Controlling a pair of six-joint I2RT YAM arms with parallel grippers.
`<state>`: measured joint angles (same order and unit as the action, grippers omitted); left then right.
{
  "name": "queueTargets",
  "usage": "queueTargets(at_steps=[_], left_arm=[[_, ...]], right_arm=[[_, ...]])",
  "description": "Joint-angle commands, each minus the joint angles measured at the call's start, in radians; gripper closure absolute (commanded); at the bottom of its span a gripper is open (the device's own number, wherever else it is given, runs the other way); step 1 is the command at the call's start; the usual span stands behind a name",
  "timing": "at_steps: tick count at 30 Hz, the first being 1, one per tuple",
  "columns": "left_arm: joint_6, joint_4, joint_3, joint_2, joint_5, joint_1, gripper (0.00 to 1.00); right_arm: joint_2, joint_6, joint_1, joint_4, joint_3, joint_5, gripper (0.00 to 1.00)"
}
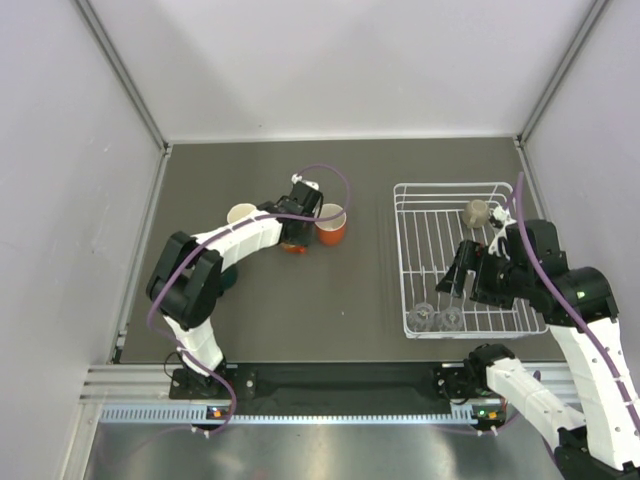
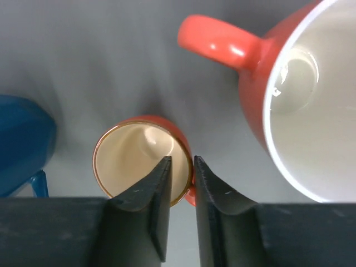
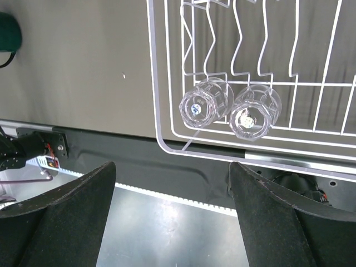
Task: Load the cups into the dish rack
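Note:
My left gripper [image 2: 181,161] is shut on the wall of the tiny orange cup [image 2: 130,158], one finger inside it and one outside. The cup stands on the table beside the large orange mug [image 2: 300,105]; a blue mug [image 2: 22,142] is at the left edge. From above, the left gripper [image 1: 297,238] covers most of the tiny cup [image 1: 294,248], next to the orange mug [image 1: 331,224]. Two clear glasses [image 3: 206,103] [image 3: 256,111] lie in the near end of the dish rack [image 3: 153,83]. My right gripper [image 3: 172,167] hangs open and empty above that end.
A pale mug [image 1: 241,214] stands just behind my left arm, and a dark cup [image 1: 229,279] sits partly under it. A dull brownish cup [image 1: 478,211] lies at the rack's [image 1: 400,250] far end. The dark green cup [image 3: 8,33] shows left of the rack. White walls enclose the table.

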<state>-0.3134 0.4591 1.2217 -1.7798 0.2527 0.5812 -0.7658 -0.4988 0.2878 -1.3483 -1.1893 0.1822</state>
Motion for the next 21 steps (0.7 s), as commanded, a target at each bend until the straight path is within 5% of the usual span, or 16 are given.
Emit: queueTargets(at_steps=[1,7,13,21], left_arm=[[0.022,-0.057,-0.004,0.003,-0.027,-0.004,0.77],[0.004,-0.004,0.004,0.011,-0.084,-0.004,1.00],[-0.050,0.093,-0.011,0.109,-0.127,-0.004,1.00],[-0.169,0.271,-0.021,0.466,-0.284,-0.004,1.00]], right_arm=[[0.005,-0.011,0.008,-0.017,-0.003,-0.004,0.17],[-0.026,0.005,0.007,-0.026,-0.012,0.014,0.17],[-0.082,0.049,0.008,-0.072,-0.075,0.017,0.17],[-0.102,0.065,0.010,-0.025,-0.024,0.079,0.17]])
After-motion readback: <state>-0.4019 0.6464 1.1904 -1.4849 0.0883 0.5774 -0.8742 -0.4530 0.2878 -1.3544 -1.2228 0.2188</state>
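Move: About 3 cm to the left hand's left, level with it and 2 cm lower, is the middle of the small orange cup; its right-hand wall already stands between the parted fingers. The large orange mug is some 7 cm right and 4 ahead of that hand, the blue mug about 13 left and 4 ahead, the green cup roughly 20 left and 6 back. From the right hand the small cup lies around 24 cm ahead, 36 left and 19 below. Closing from about a third open, the left hand pinches the small orange cup's right-hand wall beside its handle, one finger inside and one outside, almost without shifting. Once shut, it lifts the cup with growing speed, about 7.5 cm up and some 5 cm back towards the base, away from the large orange mug, rolling roughly 10 degrees so that the hand's left side dips. ##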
